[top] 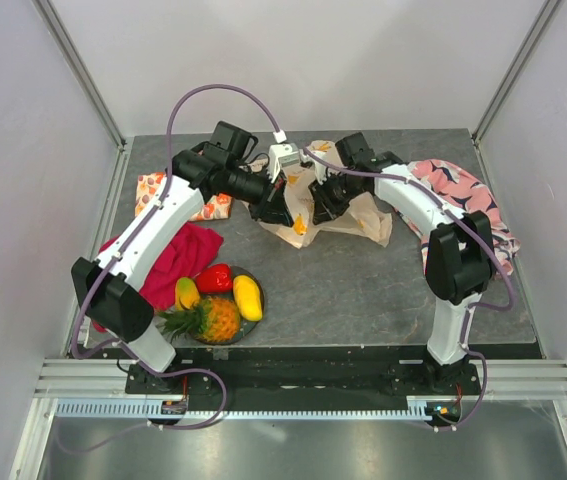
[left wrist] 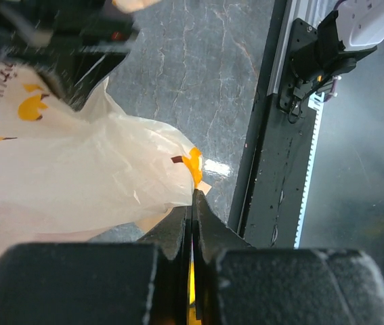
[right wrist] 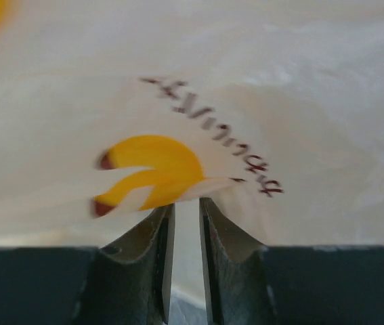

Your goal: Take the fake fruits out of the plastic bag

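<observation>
The cream plastic bag (top: 361,218) printed with yellow bananas lies crumpled at the back middle of the table. My left gripper (top: 277,210) is shut on its left edge; in the left wrist view the jaws (left wrist: 194,196) pinch a corner of the bag (left wrist: 76,183). My right gripper (top: 324,204) is at the bag's middle. Its jaws (right wrist: 186,202) stand a narrow gap apart, tips against the bag (right wrist: 259,88), with nothing seen pinched. Fake fruits lie on a dark plate (top: 260,287) at front left: a pineapple (top: 211,320), a red pepper (top: 215,277) and two mangoes (top: 248,297). Whatever the bag holds is hidden.
A red cloth (top: 181,252) lies under the left arm beside the plate. An orange-fruit-printed cloth (top: 151,188) sits at the back left and a pink patterned cloth (top: 463,190) at the back right. White walls enclose the table on three sides.
</observation>
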Robot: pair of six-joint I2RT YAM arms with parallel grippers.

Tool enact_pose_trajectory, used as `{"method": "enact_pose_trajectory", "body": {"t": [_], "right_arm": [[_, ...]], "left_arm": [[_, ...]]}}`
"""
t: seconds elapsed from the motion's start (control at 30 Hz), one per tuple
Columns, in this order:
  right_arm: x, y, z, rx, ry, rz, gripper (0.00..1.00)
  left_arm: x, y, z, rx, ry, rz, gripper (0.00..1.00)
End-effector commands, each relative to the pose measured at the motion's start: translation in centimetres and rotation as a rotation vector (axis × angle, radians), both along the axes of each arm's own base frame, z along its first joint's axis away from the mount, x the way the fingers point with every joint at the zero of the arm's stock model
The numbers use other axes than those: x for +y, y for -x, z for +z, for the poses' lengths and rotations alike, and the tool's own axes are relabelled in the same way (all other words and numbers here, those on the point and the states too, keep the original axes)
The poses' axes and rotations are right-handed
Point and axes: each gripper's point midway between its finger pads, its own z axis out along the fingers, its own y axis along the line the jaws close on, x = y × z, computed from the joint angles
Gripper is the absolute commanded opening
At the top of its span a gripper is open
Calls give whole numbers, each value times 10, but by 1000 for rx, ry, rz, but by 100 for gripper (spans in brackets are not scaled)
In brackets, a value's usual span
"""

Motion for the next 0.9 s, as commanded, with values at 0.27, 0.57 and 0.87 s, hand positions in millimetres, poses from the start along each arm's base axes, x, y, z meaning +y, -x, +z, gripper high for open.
{"method": "enact_pose_trajectory", "body": {"t": [0.27,0.57,0.87], "right_arm": [[36,-118,15,-304,-253,-341,61],[71,-172,-24,-192,-348,-473,98],[37,-179,-29,-220,-212,-539,98]], "left_arm": [[42,-1,12,112,-36,-9,2],[39,-5,15,112,-16,-8,1],[12,-11,32,71,29,-70,2]]}}
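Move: From the right hand, the middle of the plastic bag lies about 12 cm ahead, 2 cm left and 8 cm lower; the bag's held corner is some 8 cm back, 7 cm left and 10 cm higher, in the shut left fingers. From the left hand, the bag's middle is roughly 20 cm ahead, 5 cm right and 18 cm below. The yellow mango lies 12 cm back and 9 cm left of that hand, the red pepper 8 cm back and 17 cm left, both about 21 cm lower. Forward some 16 cm, drifting about 7 cm left and ending nearly 6 cm lower, the right hand drives into the bag towards its far end, turning clockwise and spreading its nearly shut fingers wide against the film. The left hand keeps its pinch on the bag's corner and draws it about 4 cm left, then eases slightly forward and back right. ##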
